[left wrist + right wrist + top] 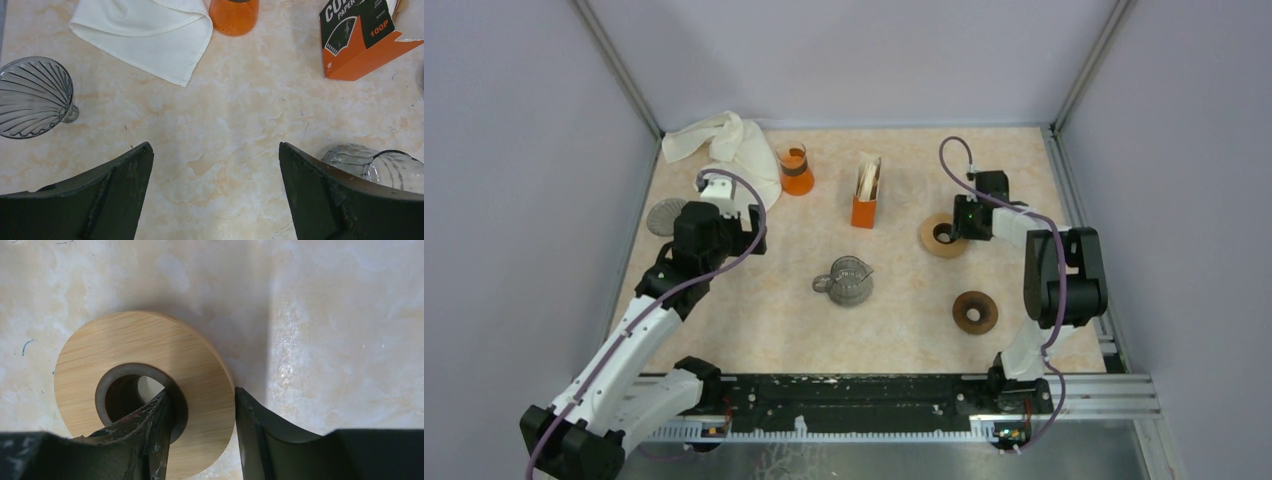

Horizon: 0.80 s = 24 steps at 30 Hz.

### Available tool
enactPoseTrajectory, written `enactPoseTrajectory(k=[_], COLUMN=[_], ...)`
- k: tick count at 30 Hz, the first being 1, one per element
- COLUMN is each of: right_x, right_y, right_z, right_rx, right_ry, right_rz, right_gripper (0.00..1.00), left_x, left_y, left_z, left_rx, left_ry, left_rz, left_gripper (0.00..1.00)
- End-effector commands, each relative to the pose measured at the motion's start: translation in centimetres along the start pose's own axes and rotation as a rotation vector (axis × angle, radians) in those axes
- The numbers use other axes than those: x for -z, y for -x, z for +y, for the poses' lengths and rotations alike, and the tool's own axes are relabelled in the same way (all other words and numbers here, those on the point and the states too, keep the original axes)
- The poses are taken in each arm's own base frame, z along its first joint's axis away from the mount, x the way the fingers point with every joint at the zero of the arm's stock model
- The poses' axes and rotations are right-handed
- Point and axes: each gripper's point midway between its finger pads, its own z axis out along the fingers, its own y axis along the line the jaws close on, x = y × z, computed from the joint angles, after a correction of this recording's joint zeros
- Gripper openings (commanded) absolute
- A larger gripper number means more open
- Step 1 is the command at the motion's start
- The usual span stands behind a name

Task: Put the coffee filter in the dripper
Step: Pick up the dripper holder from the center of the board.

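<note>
Paper coffee filters [869, 172] stand in an orange and black box [360, 40] at the back of the table. A ribbed glass dripper cone [32, 97] stands upright at the far left [664, 215]. My left gripper [215, 147] hovers open over bare tabletop between the cone and the box, holding nothing. My right gripper [201, 391] is down on a light wooden ring [145, 345]. One of its fingers [155, 415] is inside the hole and the other is against the outer rim, so the jaws pinch the ring's wall [944, 235].
A white cloth [150, 30] and an orange cup [234, 15] sit at the back left. A handled glass vessel [844, 280] rests mid-table. A dark wooden ring [975, 312] lies near the right arm's base. Grey walls enclose the table.
</note>
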Motion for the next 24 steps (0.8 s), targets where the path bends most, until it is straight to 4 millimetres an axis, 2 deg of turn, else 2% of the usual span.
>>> enactPoseTrajectory(k=[1,9,12,20,24], right_x=[0.8,2.2,3.8,6.7,8.6], right_y=[2.4,2.6,3.3,3.1,3.0], right_z=[0.4,1.2,2.0,4.6,6.7], right_rx=[0.015,0.045,0.057,0.121,0.163], right_ry=[0.015,0.017,0.034,0.075,0.12], right_rz=[-0.058,-0.062,-0.091,-0.096,-0.11], right_gripper=[0.36,0.27,0.26,0.25,0.25], left_x=[0.0,0.0,0.0,0.1,0.1], left_y=[-0.1,0.0,0.0,0.2,0.4], left_z=[0.3,0.8,1.1,2.0,2.3], left_rx=[0.006,0.024,0.038,0.071,0.079], left_ry=[0.008,0.02,0.033,0.06,0.064], left_rz=[0.002,-0.001,0.001,-0.008,-0.011], left_gripper=[0.99,0.99,1.0,1.0,0.99])
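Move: The dripper holder, the pale wooden ring, is already between the right fingers: its middle lies about 4 cm left of that hand, level with it fore and aft and in height. From the same hand, the glass jug stands some 26 cm left and 12 cm back, the filter box 22 cm left and 8 cm ahead, and the dark ring 18 cm back and 1 cm right. From the left hand the holder lies roughly 44 cm right, 9 cm ahead and 19 cm below. Keep the right fingers pinched across the holder's right side, one in the centre hole and one on the outer rim; hold there briefly while the grip firms up. Then lift about 4.5 cm, carrying the holder left and back towards the glass jug, about 3 cm each way, turning slightly counter-clockwise. Let the empty left gripper ease about 2 cm left, fingers wide open. ##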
